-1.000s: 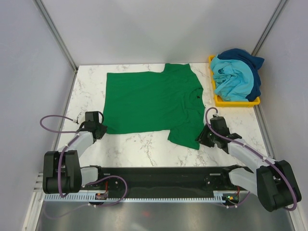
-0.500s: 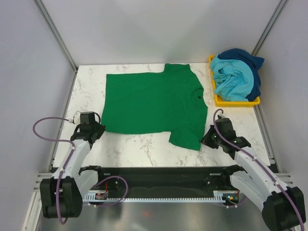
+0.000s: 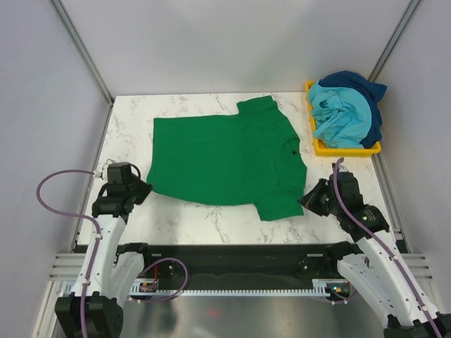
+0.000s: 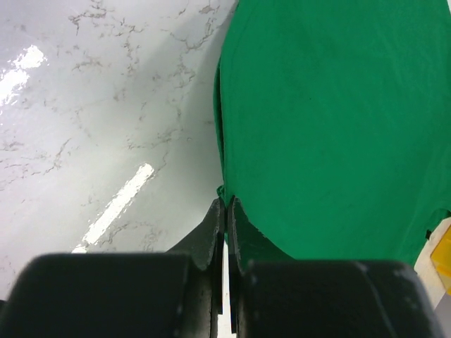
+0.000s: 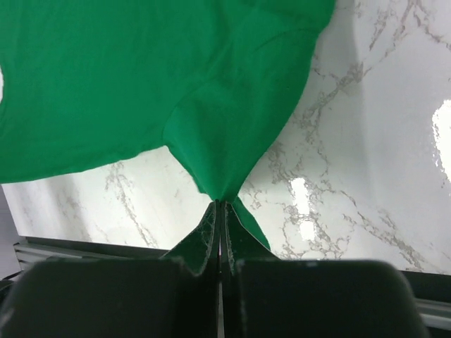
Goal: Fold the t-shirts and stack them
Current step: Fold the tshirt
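A bright green t-shirt (image 3: 225,158) lies spread over the middle of the marble table, its near edge lifted at both ends. My left gripper (image 3: 143,187) is shut on the shirt's near left hem corner (image 4: 224,191). At the near right, my right gripper (image 3: 304,201) is shut on the top edge of the near sleeve, whose end hangs free past the pinch (image 5: 220,200). A light turquoise t-shirt (image 3: 340,116) and a dark blue t-shirt (image 3: 359,83) sit crumpled together in the bin at the back right.
The yellow plastic bin (image 3: 347,149) stands at the table's back right corner. Metal frame posts and grey walls close in the table (image 3: 211,218) on the left, right and back. A black rail runs along the near edge.
The right gripper has shut on the green sleeve. Both arms have risen and swung outward, lifting and stretching the shirt's near edge.
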### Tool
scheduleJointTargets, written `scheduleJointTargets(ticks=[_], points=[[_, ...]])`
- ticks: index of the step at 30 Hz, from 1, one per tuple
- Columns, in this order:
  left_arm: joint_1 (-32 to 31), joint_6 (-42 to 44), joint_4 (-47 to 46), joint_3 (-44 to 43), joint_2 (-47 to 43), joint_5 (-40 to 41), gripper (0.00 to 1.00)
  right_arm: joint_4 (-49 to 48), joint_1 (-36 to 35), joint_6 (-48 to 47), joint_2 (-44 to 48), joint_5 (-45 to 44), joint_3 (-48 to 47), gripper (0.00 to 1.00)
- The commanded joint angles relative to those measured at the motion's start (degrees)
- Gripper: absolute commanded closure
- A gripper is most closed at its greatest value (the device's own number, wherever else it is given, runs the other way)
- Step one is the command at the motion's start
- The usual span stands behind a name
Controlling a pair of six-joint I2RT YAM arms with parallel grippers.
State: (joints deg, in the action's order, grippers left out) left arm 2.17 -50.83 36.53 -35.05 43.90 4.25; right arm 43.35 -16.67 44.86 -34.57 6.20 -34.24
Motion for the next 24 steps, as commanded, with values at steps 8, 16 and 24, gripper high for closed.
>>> scheduleJointTargets(ticks=[8,16,24], points=[[0.46,9.69,3.19,-15.04,15.48,-0.91,0.98,-4.59,-0.12,-3.46,-17.1,-4.43,-19.88,1.0],[1.17,11.8,2.4,-26.47,32.9,-0.91,0.98,-10.74,0.32,-6.54,-35.1,-7.51,-31.05,1.0],[2.04,12.68,2.05,-33.94,45.3,-0.21,0.98,-13.82,3.04,-8.21,-47.69,-7.78,-40.55,1.0]])
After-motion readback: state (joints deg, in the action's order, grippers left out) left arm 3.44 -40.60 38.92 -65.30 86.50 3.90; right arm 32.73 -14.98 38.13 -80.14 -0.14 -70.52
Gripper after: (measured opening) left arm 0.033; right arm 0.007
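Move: The shirt's near edge is already pinched in both hands, clear of the table, hem corner left and sleeve side right. From the left hand, the far hem corner lies about 28 cm ahead, 2 cm left and 11 cm below. From the right hand, the far sleeve lies roughly 38 cm ahead, 11 cm left and 12 cm below; the collar is some 23 cm straight ahead on the table, and the yellow basket's middle about 33 cm ahead, 18 cm right and 6 cm lower. The t-shirt's near edge is carried forward over the part still lying flat, towards the far hem corner and far sleeve, with both grips kept shut. The left hand goes about 11 cm forward, rising a little and then sinking again as it tips some 15 degrees further down; the right sweeps faster, about 19 cm forward, climbing some 7 cm in the first half and then staying near that height. ##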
